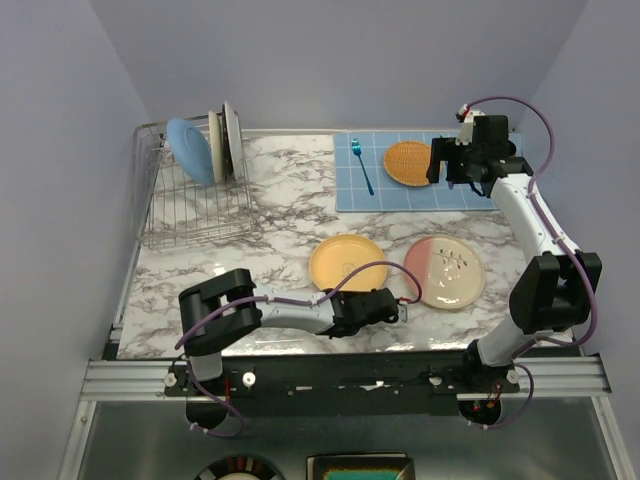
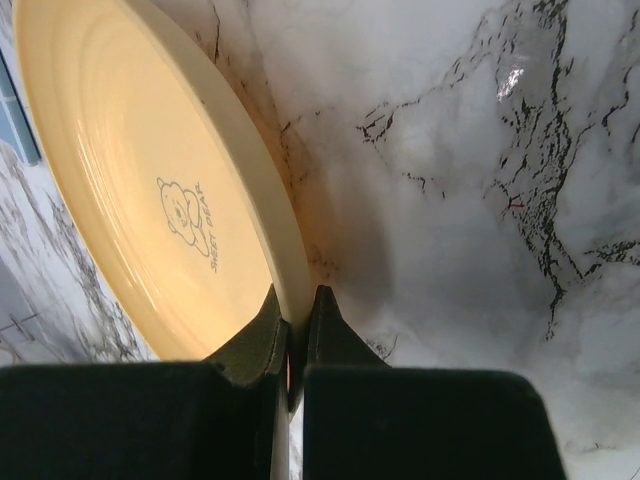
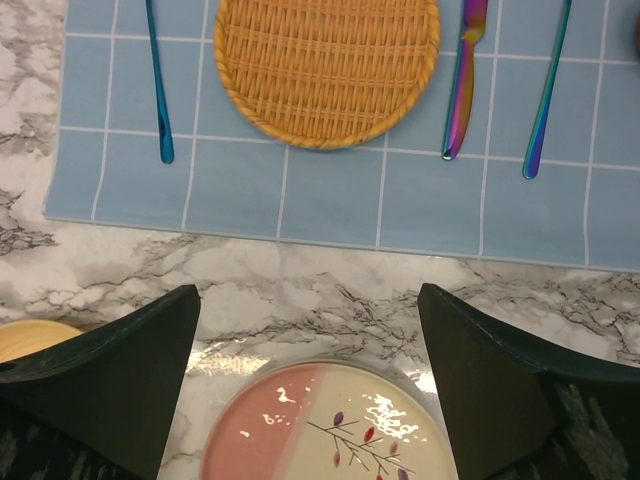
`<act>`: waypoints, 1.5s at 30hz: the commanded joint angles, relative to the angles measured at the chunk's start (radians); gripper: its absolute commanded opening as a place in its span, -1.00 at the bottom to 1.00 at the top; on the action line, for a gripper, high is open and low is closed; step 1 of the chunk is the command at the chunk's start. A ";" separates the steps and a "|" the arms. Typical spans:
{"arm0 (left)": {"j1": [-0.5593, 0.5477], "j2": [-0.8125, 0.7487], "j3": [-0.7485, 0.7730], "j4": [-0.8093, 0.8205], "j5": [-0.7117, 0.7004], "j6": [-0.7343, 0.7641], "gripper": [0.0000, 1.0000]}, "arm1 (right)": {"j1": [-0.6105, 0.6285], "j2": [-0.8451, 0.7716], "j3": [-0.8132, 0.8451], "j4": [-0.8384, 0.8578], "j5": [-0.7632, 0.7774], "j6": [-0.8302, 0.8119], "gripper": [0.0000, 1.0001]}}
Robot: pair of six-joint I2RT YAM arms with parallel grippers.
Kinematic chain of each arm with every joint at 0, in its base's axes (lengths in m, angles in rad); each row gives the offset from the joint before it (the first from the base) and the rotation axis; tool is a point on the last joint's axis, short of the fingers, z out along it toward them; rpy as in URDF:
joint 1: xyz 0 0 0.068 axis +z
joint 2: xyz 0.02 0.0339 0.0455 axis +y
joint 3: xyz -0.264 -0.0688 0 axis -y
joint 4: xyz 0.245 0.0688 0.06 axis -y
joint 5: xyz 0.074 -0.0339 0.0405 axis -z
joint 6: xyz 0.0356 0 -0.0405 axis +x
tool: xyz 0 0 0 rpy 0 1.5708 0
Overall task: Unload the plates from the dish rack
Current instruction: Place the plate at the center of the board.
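The wire dish rack (image 1: 195, 205) stands at the back left with a blue plate (image 1: 189, 150) and two pale plates (image 1: 226, 138) upright in it. A yellow-cream plate (image 1: 346, 262) with a bear print (image 2: 150, 190) lies on the marble. My left gripper (image 1: 378, 296) (image 2: 297, 320) is shut on its near rim. Beside it lies the pink and cream twig plate (image 1: 445, 270) (image 3: 320, 430). My right gripper (image 1: 447, 170) (image 3: 308, 330) hangs open and empty, high over the mat's front edge and above that plate.
A blue grid mat (image 1: 420, 190) (image 3: 330, 190) at the back right carries an orange woven disc (image 1: 410, 163) (image 3: 327, 65), a blue utensil (image 1: 362, 168) (image 3: 155, 80) and two iridescent pieces of cutlery (image 3: 462, 80). Walls close in the table on three sides.
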State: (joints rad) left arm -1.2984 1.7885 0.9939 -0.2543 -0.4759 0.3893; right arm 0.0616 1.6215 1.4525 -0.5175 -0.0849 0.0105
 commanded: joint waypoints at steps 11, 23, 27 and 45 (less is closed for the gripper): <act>-0.045 0.015 -0.044 -0.049 0.169 -0.081 -1.00 | -0.005 0.015 -0.023 -0.003 -0.030 0.000 0.98; -0.087 0.038 -0.035 -0.069 0.209 -0.092 -0.95 | -0.005 0.031 -0.021 -0.003 -0.035 -0.001 0.98; -0.093 0.040 -0.032 -0.071 0.233 -0.089 -0.57 | -0.005 0.034 -0.021 -0.003 -0.035 -0.001 0.98; -0.098 0.009 -0.034 -0.086 0.260 -0.073 -0.03 | -0.005 0.041 -0.023 -0.004 -0.039 -0.001 0.98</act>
State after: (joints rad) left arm -1.3769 1.7794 0.9947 -0.2726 -0.3904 0.3618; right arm 0.0612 1.6444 1.4441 -0.5179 -0.1059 0.0105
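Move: Just ahead of the left hand, which already pinches its near rim, lies the yellow plate, its middle roughly 9 cm forward, 2 cm left and 1 cm lower. The board spot it goes to is centred some 6 cm ahead, straight in front and 2 cm below. The pink plate lies about 21 cm right and 9 cm ahead, the wicker trivet 18 cm right and 44 cm ahead. From the idle right hand, that spot is about 20 cm back, 21 cm left and 20 cm down. Drawing the pinched yellow plate back towards the robot by about 3 cm while sinking barely a centimetre, the left hand sets it on the board. Then the fingers open to nearly half and release the rim, the hand easing another centimetre or so back and right, wrist tipping and turning slightly (about 5 degrees), with the rim still between the parted fingertips. ##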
